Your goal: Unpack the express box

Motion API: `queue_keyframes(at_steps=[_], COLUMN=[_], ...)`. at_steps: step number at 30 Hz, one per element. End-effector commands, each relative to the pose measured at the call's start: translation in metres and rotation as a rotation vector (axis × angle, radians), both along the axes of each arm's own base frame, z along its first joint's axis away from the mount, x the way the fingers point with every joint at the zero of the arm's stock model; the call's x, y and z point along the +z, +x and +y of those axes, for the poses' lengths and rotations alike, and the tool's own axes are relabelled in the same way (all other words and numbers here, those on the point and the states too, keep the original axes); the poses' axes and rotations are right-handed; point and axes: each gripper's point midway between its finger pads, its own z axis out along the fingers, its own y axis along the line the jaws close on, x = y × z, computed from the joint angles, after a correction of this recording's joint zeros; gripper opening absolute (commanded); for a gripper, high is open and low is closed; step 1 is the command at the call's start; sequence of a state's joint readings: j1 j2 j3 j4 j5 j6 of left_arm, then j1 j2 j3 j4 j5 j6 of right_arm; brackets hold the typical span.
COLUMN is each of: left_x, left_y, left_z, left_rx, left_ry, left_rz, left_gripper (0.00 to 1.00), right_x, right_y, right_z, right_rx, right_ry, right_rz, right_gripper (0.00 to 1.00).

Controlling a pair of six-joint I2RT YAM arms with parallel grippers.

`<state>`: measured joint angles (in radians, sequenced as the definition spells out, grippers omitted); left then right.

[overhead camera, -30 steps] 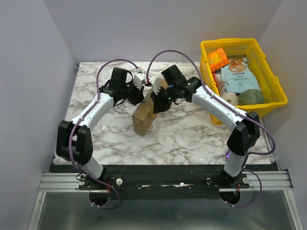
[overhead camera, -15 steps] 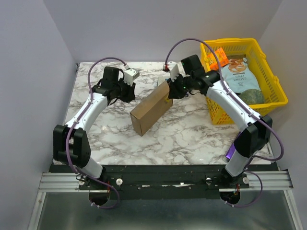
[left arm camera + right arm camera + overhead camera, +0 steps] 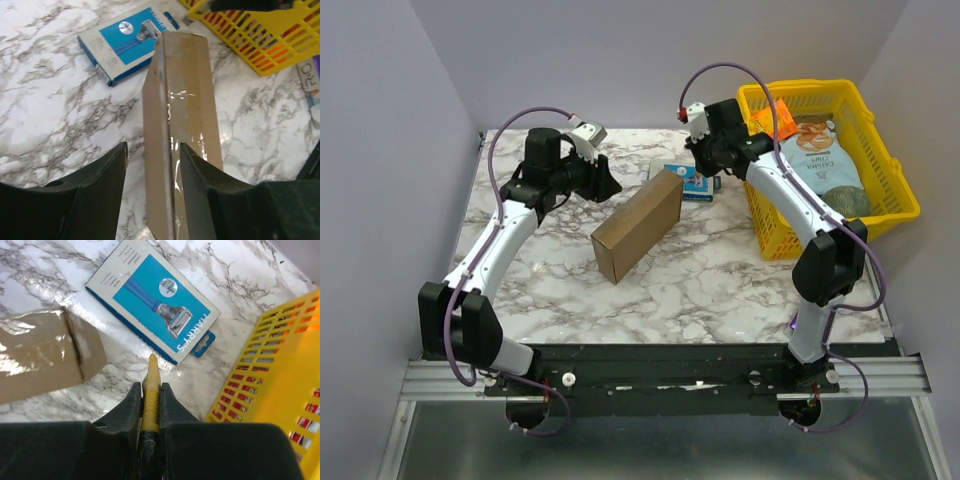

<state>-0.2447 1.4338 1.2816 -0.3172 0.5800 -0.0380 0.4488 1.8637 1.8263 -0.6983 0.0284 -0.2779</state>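
The express box [image 3: 638, 222], plain brown cardboard, rests on the marble table with a taped face [image 3: 192, 100] up. My left gripper [image 3: 611, 186] hovers to its left near its far end. The jaws are open and hold nothing, and the box shows through the gap in the left wrist view. My right gripper [image 3: 704, 166] hangs over the far side of the table between box and basket. It is shut on a thin yellow ridged tool [image 3: 150, 385] whose tip points toward a blue razor box [image 3: 155, 305].
The blue razor box [image 3: 690, 182] lies flat just beyond the express box's far end. A yellow plastic basket [image 3: 886, 170] with snack packs stands at the right, and its wall [image 3: 280, 365] is close to my right gripper. Grey walls enclose the table.
The left gripper opened and rose. The box dropped from tilted to lying level. The right arm swung away toward the basket, uncovering the blue box.
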Motion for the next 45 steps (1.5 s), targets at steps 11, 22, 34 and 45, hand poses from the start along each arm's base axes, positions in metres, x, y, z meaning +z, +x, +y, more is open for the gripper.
queue_keyframes(at_steps=[11, 22, 34, 45], left_x=[-0.025, -0.038, -0.045, -0.044], left_y=[-0.005, -0.01, 0.005, 0.03], left_z=[-0.034, -0.052, -0.071, -0.092], left_rx=[-0.13, -0.218, -0.213, -0.229], left_ry=[-0.104, -0.14, -0.191, -0.256], left_rz=[0.112, 0.161, 0.217, 0.258], left_gripper=[0.56, 0.56, 0.54, 0.53], right_x=[-0.019, -0.023, 0.064, 0.065], right_y=[-0.058, -0.088, -0.049, -0.054], right_z=[0.053, 0.044, 0.028, 0.041], right_rx=[0.204, 0.148, -0.018, 0.052], right_ry=[0.192, 0.164, 0.247, 0.281], right_rz=[0.199, 0.208, -0.023, 0.017], right_gripper=[0.0, 0.0, 0.0, 0.01])
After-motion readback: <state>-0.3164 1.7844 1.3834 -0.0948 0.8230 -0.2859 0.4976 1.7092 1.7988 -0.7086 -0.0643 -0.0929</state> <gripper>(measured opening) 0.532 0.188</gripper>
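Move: The express box stands on its narrow side almost under the left hand, its middle about 6 cm to the right, 1 cm back and some 15 cm below. From the right hand, which already holds the yellow cutter, that middle lies about 12 cm left, 7 cm back and 11 cm down. The flat razor box lies about 6 cm ahead of the right hand, 3 cm left and 18 cm below; the yellow basket stands some 27 cm right and 5 cm ahead. The right hand keeps hold of the cutter, dips about 3 cm and sweeps it some 9 cm back and 4 cm left towards the express box's far end, then comes about 4 cm forward again and lifts roughly 9 cm, clear of it. Meanwhile the left hand travels about 8 cm right and sinks 5 cm, easing forward at the end and tipping some 15 degrees further down, so that its still-open fingers come over the far end of the box's top edge and seem to straddle it. ##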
